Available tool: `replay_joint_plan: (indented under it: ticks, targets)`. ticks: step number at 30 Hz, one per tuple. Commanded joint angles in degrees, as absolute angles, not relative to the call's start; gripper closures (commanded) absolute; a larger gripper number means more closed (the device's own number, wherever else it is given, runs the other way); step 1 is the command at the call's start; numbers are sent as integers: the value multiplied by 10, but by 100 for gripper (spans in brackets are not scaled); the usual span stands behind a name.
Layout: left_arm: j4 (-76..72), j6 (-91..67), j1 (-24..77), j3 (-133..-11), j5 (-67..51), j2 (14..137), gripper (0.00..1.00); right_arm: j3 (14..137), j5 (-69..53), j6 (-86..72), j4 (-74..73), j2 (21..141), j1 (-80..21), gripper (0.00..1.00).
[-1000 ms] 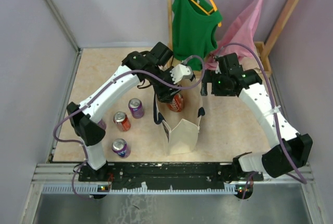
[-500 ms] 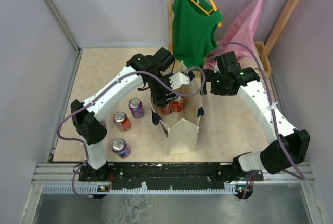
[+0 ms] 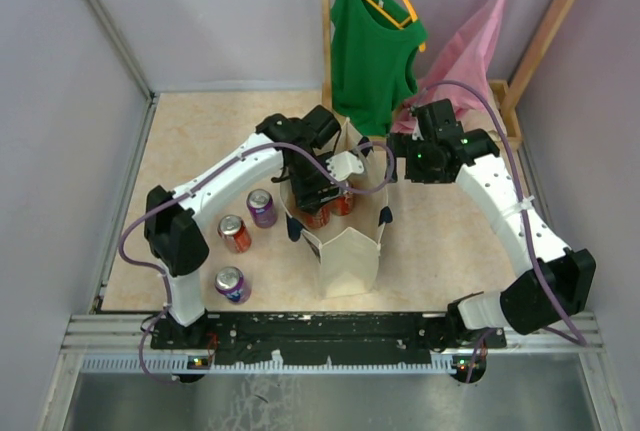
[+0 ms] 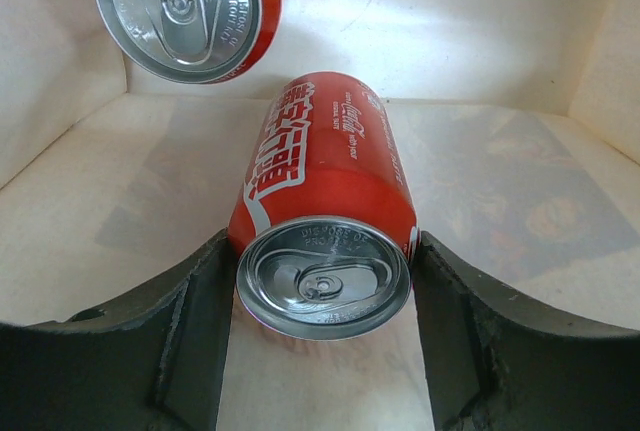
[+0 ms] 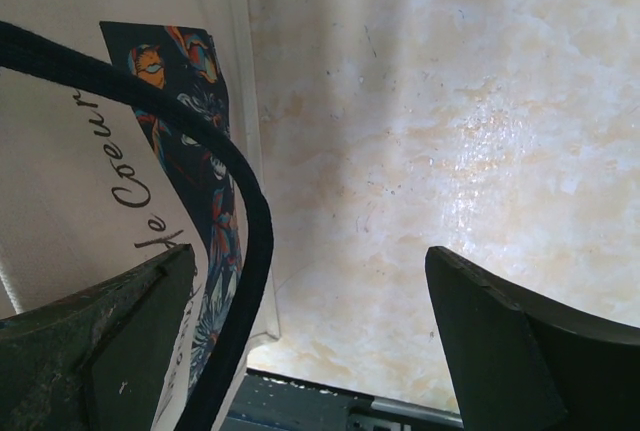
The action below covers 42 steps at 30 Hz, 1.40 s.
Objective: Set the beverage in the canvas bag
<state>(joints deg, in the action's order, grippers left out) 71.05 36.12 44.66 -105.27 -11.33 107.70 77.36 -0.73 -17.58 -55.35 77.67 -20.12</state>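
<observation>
The beige canvas bag [image 3: 350, 259] with dark navy straps stands open at the middle of the table. My left gripper [image 3: 318, 199] reaches down into it and is shut on a red cola can [image 4: 325, 186]; both fingers press its sides near the top, above the bag's floor. A second red can [image 4: 190, 6] lies in the bag beyond it. My right gripper [image 3: 398, 163] hangs open at the bag's far right rim. In the right wrist view a navy strap [image 5: 250, 241] runs between its fingers [image 5: 130, 321], close to the left one.
Left of the bag stand a purple can [image 3: 262, 207], a red can [image 3: 235, 233] and another purple can [image 3: 232, 283]. A green tank top [image 3: 372, 41] and a pink garment [image 3: 470, 46] hang from a wooden rack [image 3: 545, 31] at the back.
My left gripper has sunk deeper into the bag with the red can, moving toward the near side. The right gripper shifted slightly a second ago and has held still since.
</observation>
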Motion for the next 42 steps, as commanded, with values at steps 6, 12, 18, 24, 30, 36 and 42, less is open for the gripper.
replay_joint_plan:
  ticks: [6,12,18,24,30,36,42]
  targets:
    - [628,308,449,-1040,-83,1095,100,805,0,-167,-553,768,-204,1]
    - [623,294,449,-1034,-77,1111,100,801,6,-168,-559,759,-204,1]
    - [596,286,450,-987,-67,1104,100,791,8,-174,-562,746,-204,1]
    - [557,257,449,-960,-48,1103,100,789,9,-176,-567,738,-204,1]
    - [528,227,452,-955,-8,1108,100,787,9,-176,-570,733,-204,1]
    - [519,239,455,-946,34,1109,100,784,9,-176,-573,725,-204,1]
    - [534,244,458,-944,46,1101,51,775,8,-183,-572,713,-204,1]
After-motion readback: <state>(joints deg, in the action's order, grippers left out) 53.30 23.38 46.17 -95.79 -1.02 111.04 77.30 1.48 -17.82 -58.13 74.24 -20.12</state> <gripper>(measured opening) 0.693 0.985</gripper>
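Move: Inside the canvas bag, the left hand still holds a red can; the middle of the bag floor lies about 4 cm to its right and some 15 cm below. The red can already in the bag stands roughly 5 cm ahead and 6 cm to the right. Outside, the nearest purple can is 12 cm left and 2 cm ahead. From the right hand, the bag floor lies around 12 cm left, 4 cm back and 19 cm below. Lowering its gripped can about 6 cm down to the bag floor, the left hand also works forward some 3.5 cm and slightly right, bringing it close up against the can already there. The descent levels off past halfway; the wrist turns roughly 15 degrees counter-clockwise and the fingers keep their hold. The open right hand eases back, right and up a little. ##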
